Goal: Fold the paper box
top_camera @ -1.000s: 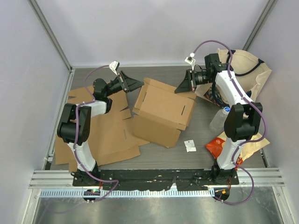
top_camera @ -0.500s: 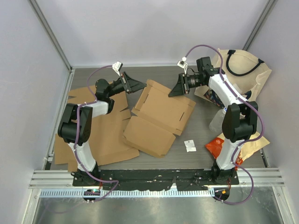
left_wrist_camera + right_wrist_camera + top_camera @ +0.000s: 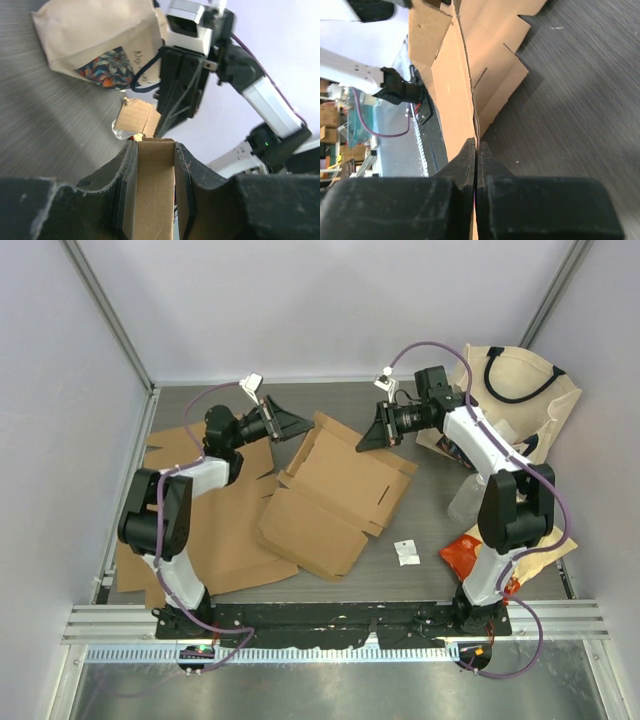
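Observation:
The paper box is brown cardboard, held up part-flattened above the middle of the table with its flaps spread. My left gripper is at the box's far left corner. In the left wrist view, a strip of the cardboard fills the gap between the fingers of this gripper, which is partly open. My right gripper is at the box's far edge. Its fingers are pressed together on the thin edge of a box panel. The right gripper also shows in the left wrist view.
Flat cardboard sheets lie on the left of the table. A cloth tote bag sits at the back right, with a clear plastic bottle, an orange packet and a small white tag nearer the front.
The box has sunk from a raised, open shape to a flatter one and shifted left. The right gripper has moved left with the box's far edge. The left gripper has barely moved.

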You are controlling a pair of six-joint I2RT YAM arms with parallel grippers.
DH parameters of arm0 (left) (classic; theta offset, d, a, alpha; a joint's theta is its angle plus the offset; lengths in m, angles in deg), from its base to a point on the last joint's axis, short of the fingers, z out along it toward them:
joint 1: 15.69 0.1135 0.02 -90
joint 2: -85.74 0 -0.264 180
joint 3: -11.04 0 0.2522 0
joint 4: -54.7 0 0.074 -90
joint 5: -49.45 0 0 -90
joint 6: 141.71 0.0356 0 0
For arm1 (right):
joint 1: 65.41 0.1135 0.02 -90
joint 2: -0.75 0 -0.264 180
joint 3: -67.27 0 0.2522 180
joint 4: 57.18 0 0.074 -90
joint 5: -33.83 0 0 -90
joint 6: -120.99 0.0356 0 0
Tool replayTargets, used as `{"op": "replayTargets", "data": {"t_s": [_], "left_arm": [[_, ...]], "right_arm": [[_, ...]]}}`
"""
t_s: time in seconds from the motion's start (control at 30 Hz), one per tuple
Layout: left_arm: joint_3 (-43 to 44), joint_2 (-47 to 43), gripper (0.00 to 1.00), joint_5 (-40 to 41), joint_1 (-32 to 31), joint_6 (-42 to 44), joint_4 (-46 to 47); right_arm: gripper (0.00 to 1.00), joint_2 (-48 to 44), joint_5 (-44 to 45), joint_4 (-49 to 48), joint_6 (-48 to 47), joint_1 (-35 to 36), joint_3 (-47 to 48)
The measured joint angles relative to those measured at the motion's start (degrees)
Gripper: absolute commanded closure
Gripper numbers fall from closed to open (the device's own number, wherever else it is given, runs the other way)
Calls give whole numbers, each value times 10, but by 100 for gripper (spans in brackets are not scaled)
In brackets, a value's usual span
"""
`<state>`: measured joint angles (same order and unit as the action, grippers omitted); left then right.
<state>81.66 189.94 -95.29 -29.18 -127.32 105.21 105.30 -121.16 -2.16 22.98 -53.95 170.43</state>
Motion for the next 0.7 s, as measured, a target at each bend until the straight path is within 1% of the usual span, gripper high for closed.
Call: {"op": "replayTargets", "data": {"t_s": [0.03,0.1,0.17,0.23,0.33,0.43,0.53,0.6,0.63,0.7], "left_arm": [[-1,-12,57,7,0,19,-39],[-3,-59,35,38,0,92,-150],[1,-124,25,88,0,175,-273],[15,-192,22,148,-1,248,-389],[51,-296,23,243,-8,353,-527],[60,-374,23,321,-36,422,-589],[59,-423,22,401,-122,485,-630],[53,-436,20,455,-214,528,-638],[46,-439,18,480,-261,554,-637],[28,-441,17,528,-340,601,-629]], "right_arm": [[99,-11,19,-12,21,3,-9],[99,-46,60,-47,74,10,-39],[99,-89,116,-78,141,12,-69],[99,-120,158,-99,198,6,-85],[99,-167,226,-133,290,-4,-104],[99,-204,280,-148,374,-11,-115],[99,-237,336,-157,466,-12,-118],[99,-261,393,-145,535,-8,-116],[99,-267,419,-124,558,-6,-106],[99,-273,469,-83,622,-3,-71]]}}
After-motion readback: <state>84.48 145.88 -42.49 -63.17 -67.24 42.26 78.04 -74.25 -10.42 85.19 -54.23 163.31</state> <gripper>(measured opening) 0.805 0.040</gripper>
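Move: The paper box is already held up between both hands, each gripping its outer edge. From the right hand, the box's middle lies about 6 cm back, 4 cm left and 5 cm lower; from the left hand, about 9 cm back, 7 cm right and 10 cm lower. The bottle stands about 25 cm to the right hand's right and 8 cm back, the white tag about 11 cm right and 21 cm back, both on the table. Keeping its pinch on the box's cardboard edge, the right hand lifts about 11 cm and carries it some 7 cm right towards the tote bag side, swinging clockwise about 60 degrees so its fingers come round from left to forward. The left hand opens and lets go of its edge, rises about 12 cm while drifting left, then sweeps back towards its base by some 14 cm and returns right, open fingers swinging forward and down. ##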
